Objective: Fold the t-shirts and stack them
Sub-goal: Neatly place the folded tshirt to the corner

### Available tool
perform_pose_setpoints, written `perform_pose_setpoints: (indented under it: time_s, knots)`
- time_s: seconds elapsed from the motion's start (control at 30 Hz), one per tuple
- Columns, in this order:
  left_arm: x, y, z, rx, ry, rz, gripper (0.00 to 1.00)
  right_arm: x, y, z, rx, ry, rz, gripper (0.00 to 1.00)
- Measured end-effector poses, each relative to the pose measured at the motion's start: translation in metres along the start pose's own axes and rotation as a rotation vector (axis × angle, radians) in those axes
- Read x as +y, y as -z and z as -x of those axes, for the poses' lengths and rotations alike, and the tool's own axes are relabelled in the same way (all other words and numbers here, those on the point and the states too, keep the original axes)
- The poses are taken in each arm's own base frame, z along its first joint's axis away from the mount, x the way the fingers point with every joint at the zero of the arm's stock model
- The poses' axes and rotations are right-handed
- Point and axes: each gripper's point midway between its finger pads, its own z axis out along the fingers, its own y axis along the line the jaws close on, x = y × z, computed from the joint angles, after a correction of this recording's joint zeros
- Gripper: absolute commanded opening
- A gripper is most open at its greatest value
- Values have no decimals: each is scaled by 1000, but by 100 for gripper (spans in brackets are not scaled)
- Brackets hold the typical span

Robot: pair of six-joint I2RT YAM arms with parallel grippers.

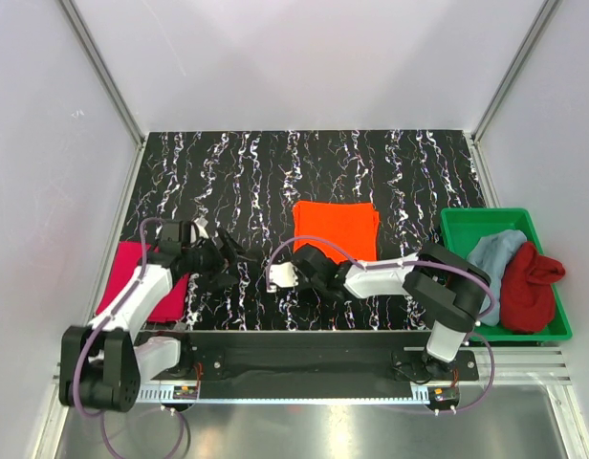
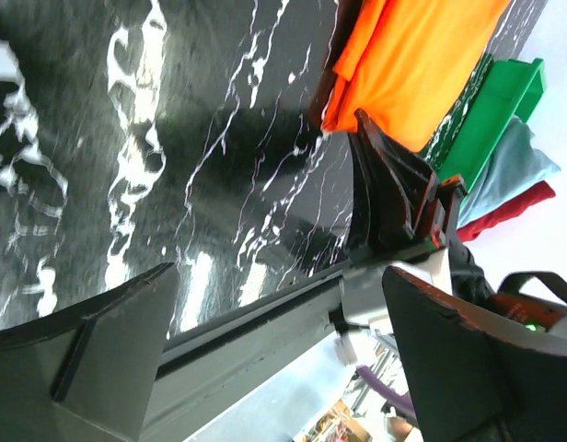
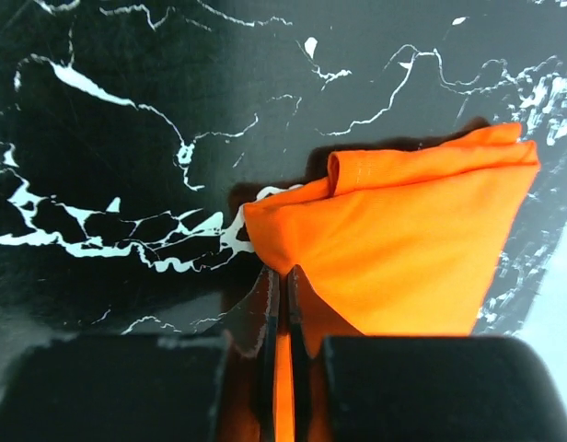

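Note:
A folded bright orange t-shirt point(image 1: 335, 228) lies mid-table. My right gripper point(image 1: 305, 258) is at its near left corner, and in the right wrist view its jaws point(image 3: 282, 273) are shut with orange cloth point(image 3: 403, 249) pinched between them. The left gripper point(image 1: 235, 256) hovers over bare table left of it, open wide with nothing between its fingers point(image 2: 118, 341). A magenta-pink t-shirt point(image 1: 130, 279) lies flat at the table's left edge, partly under the left arm. A light blue t-shirt point(image 1: 493, 256) and a dark red t-shirt point(image 1: 528, 285) sit bunched in the green tray point(image 1: 467, 222).
The green tray stands at the right edge of the black marbled table point(image 1: 275, 172). In the left wrist view the right gripper point(image 2: 394, 193), the orange shirt point(image 2: 422, 55) and the tray point(image 2: 500, 101) show on the table's side of the near rail. White walls close in the back and sides.

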Motion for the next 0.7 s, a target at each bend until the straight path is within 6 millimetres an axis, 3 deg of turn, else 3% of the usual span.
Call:
perform_pose_setpoints:
  time_s: [0.17, 0.3, 0.57, 0.7]
  knots:
    - [3, -21, 9, 44, 24, -12, 99, 3, 3, 0, 4, -22, 43, 0]
    - [-5, -39, 18, 58, 55, -53, 99, 3, 16, -1, -8, -43, 74, 0]
    - [-63, -87, 17, 93, -8, -148, 99, -16, 53, -4, -81, -129, 38, 0]
    - [-75, -112, 17, 94, -6, -150, 99, -17, 60, -8, -99, -170, 41, 0]
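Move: The folded orange t-shirt's middle lies about 22 cm to the right of my left hand, 9 cm ahead and 8 cm below. Its near-left corner, already pinched by my right fingers, is some 16 cm to the right of my left hand, 3 cm ahead and 7 cm lower. From my right hand the shirt's middle is roughly 6 cm ahead and 6 cm right, about level. The folded red shirt lies about 24 cm left of my left hand, 3 cm back and 8 cm below. I keep my right fingers shut on the orange t-shirt's near-left corner and, after a brief pause, raise it about 5 cm, easing some 3 cm right and a little back. Meanwhile I sweep my wide-open left hand right and forward, about 13 cm, dipping first, then mostly rightward to the shirt's left edge, its left side rolling down slightly. No left-hand grip yet. ##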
